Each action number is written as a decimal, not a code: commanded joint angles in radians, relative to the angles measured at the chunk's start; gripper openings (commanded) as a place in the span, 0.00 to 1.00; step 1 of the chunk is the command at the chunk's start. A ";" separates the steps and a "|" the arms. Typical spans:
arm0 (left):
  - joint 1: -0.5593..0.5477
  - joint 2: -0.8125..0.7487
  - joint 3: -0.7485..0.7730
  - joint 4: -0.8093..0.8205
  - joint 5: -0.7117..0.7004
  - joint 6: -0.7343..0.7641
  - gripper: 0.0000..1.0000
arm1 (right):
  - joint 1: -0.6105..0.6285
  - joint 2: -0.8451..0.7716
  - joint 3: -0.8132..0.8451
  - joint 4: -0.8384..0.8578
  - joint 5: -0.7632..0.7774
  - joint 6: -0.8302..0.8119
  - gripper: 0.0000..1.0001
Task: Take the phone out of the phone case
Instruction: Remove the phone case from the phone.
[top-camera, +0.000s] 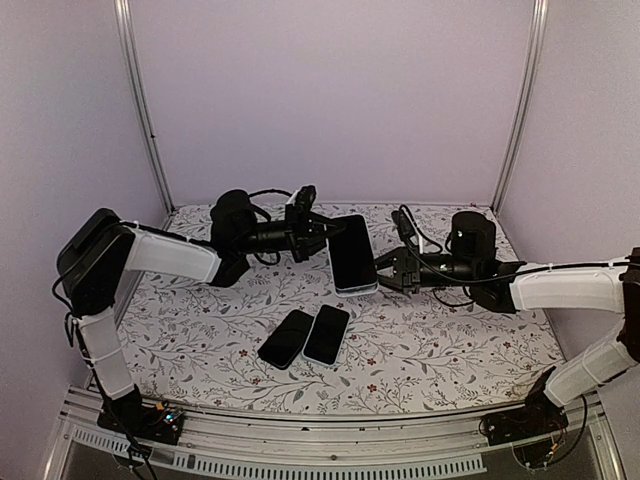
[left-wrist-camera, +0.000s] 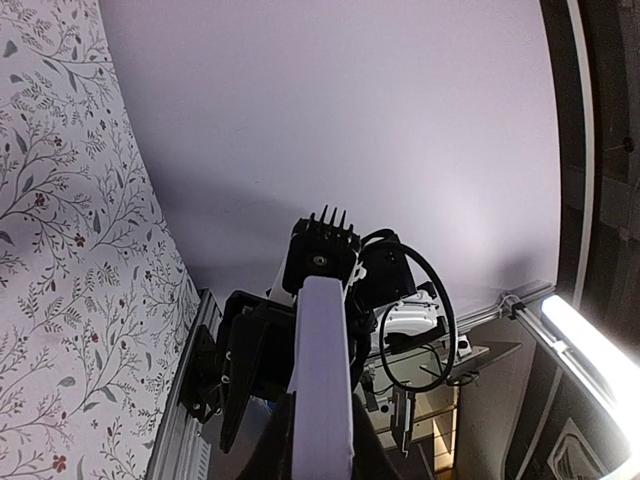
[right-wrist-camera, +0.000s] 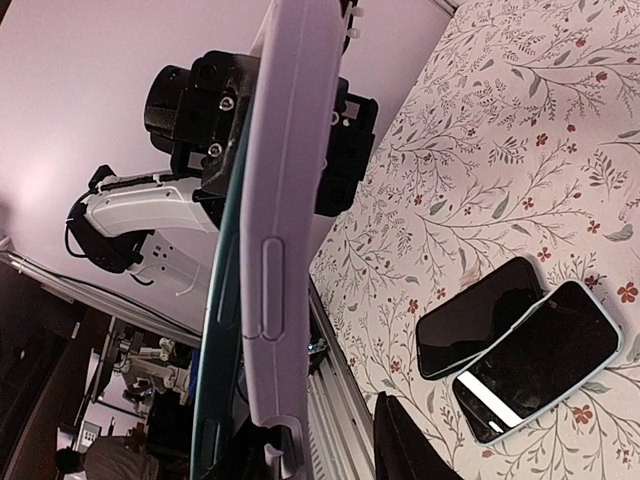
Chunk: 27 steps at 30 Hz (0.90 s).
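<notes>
The phone (top-camera: 350, 252), dark screen up, sits in a lavender case (top-camera: 357, 291) held in the air between both arms over the middle of the table. My left gripper (top-camera: 318, 232) is shut on the case's far end; the case edge (left-wrist-camera: 322, 380) fills the gap between its fingers. My right gripper (top-camera: 388, 274) is at the near right corner. In the right wrist view the case (right-wrist-camera: 285, 200) stands edge-on with the phone's teal edge (right-wrist-camera: 212, 340) beside it. The right finger (right-wrist-camera: 405, 450) stands apart from the case, so that gripper (right-wrist-camera: 310, 455) is open.
Two loose phones lie side by side on the flowered table (top-camera: 450, 350) below: a black one (top-camera: 286, 338) and one with a pale blue rim (top-camera: 326, 334). They also show in the right wrist view (right-wrist-camera: 480, 315) (right-wrist-camera: 540, 360). Metal frame posts (top-camera: 145, 110) stand at the back corners.
</notes>
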 joint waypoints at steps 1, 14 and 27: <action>0.007 -0.039 0.046 -0.088 0.063 0.068 0.00 | -0.013 0.007 0.002 0.109 -0.045 0.039 0.32; 0.014 -0.031 0.096 -0.226 0.075 0.140 0.26 | -0.013 0.082 0.033 0.227 -0.098 0.136 0.00; 0.103 -0.179 -0.003 -0.479 -0.010 0.304 0.74 | -0.021 0.183 0.084 0.328 -0.084 0.160 0.00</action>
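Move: The cased phone hangs tilted in the left fingers' pinch at its upper left edge; its middle lies about 4 cm right of the left hand, 3 cm back and 3 cm lower. From the half-open right hand it is some 5 cm left, 3 cm ahead and 1 cm up. From the right hand, the white-edged phone lies about 10 cm left, 1 cm back and 25 cm below; the black phone is 20 cm left, also 1 cm back. The cased phone changes hands: the right fingers close on its right edge below the middle while the left hand nearly holds still; then the left fingers spread wide, letting go of the upper left edge. The right hand, keeping its grip, eases about 2 cm left with slight forward and downward drift, while the left dips about 1 cm, then draws off roughly 3 cm left and 2 cm forward. ##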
